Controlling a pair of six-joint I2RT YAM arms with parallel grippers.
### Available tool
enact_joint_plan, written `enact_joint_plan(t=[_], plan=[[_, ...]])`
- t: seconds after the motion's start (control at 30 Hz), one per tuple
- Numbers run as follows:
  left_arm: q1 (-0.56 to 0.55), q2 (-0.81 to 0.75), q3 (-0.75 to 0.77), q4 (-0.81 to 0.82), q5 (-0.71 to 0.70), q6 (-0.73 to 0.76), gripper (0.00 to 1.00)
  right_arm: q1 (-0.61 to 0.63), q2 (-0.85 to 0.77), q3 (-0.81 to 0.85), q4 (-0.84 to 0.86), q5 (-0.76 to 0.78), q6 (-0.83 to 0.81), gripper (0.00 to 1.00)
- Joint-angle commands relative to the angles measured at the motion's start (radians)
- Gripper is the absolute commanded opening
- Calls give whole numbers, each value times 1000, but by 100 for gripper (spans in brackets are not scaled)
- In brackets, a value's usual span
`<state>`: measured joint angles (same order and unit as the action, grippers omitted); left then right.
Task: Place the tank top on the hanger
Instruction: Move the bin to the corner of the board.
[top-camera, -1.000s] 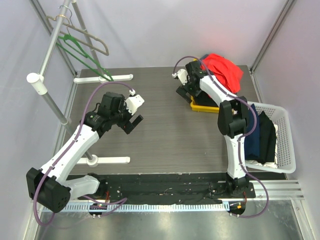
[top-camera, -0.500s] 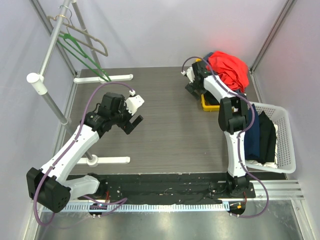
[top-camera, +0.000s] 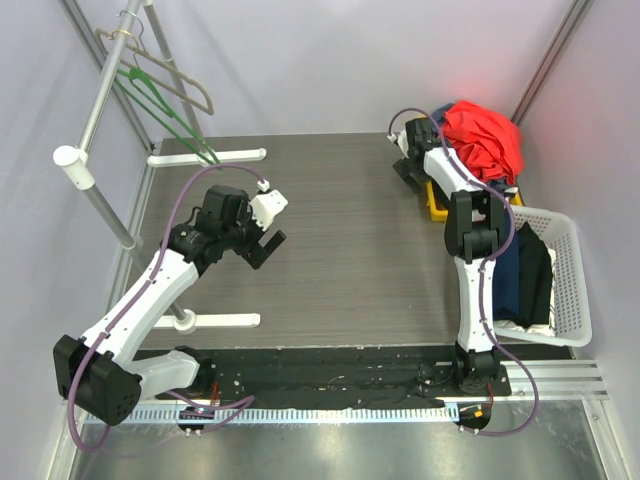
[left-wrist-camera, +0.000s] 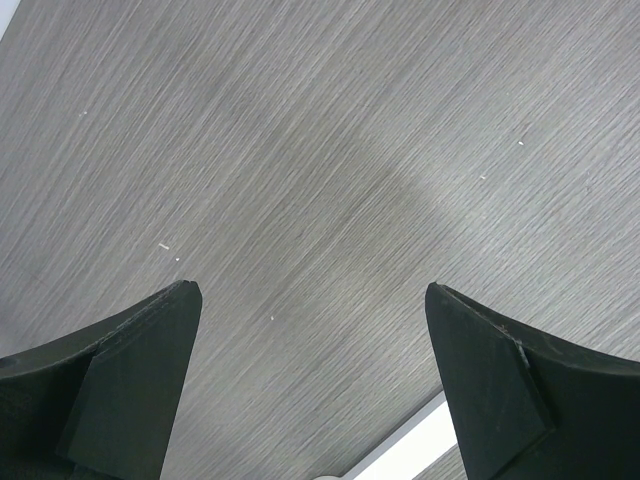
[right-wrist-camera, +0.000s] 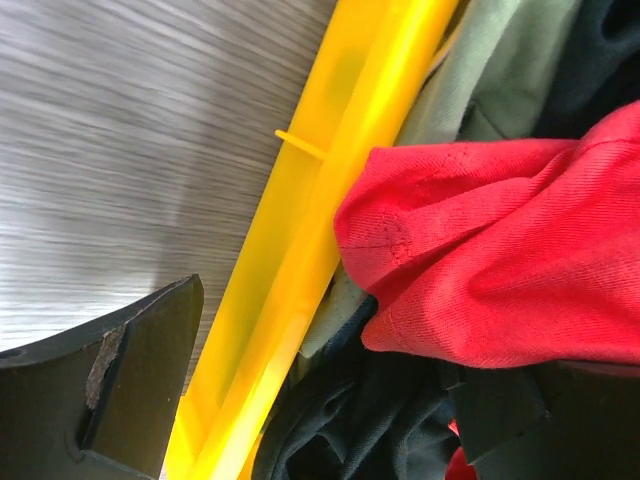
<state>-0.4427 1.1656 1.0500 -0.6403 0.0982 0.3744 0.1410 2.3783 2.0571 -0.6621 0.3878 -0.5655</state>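
The red tank top lies heaped on other clothes in a yellow bin at the back right. In the right wrist view the tank top hangs over dark garments just inside the bin's rim. My right gripper is open and straddles that rim, with one finger over the table and the other among the clothes. The green hanger hangs from the rack at the back left. My left gripper hovers open over bare table, holding nothing.
A grey-beige hanger hangs beside the green one on the rack rail. The rack's white feet rest on the table. A white basket with dark clothes stands at the right edge.
My right gripper, the yellow bin and the tank top on it have shifted right toward the back right corner. The left arm has not moved.
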Motion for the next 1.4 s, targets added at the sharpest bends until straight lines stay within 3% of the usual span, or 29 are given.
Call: enact_joint_plan(t=[0.0, 0.57, 0.83, 1.13, 1.23, 1.37], plan=[[6, -15, 7, 30, 18, -8, 100, -53, -8, 54, 88, 82, -4, 100], [6, -17, 8, 25, 24, -14, 100, -115, -4, 61, 72, 125, -4, 100], [6, -6, 13, 28, 31, -14, 100, -72, -146, 15, -2, -62, 27, 100], [6, -6, 13, 31, 37, -12, 100, 64, -250, 17, -217, -288, 73, 99], [4, -7, 12, 30, 40, -11, 100, 72, -284, 78, -246, -368, 142, 99], [4, -15, 11, 30, 40, -11, 100, 52, -291, 243, -251, -345, 228, 99]])
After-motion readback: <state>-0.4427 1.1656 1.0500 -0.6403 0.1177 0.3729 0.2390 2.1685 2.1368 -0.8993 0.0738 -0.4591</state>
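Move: The bin's left wall stands between the right hand's open fingers, the bin's middle about 11 cm right, 3 cm ahead and slightly lower. Its red garment is roughly 12 cm right, 5 cm ahead and 6 cm up. The board's far right corner, hidden behind it, lies about 15 cm ahead and 19 cm right; the white basket about 29 cm back and 17 cm right. From the left hand, the bin is some 30 cm ahead and 55 cm right. Still straddling the bin's left wall with open fingers, the right hand pushes the bin along the board about 6 cm to the right, turning slightly clockwise. It then backs off up and out, about 16 cm left, some 10 cm up and a little back, rolling its left side upward some 20 degrees and turning counter-clockwise, fingers wide open and finally clear of the bin. ##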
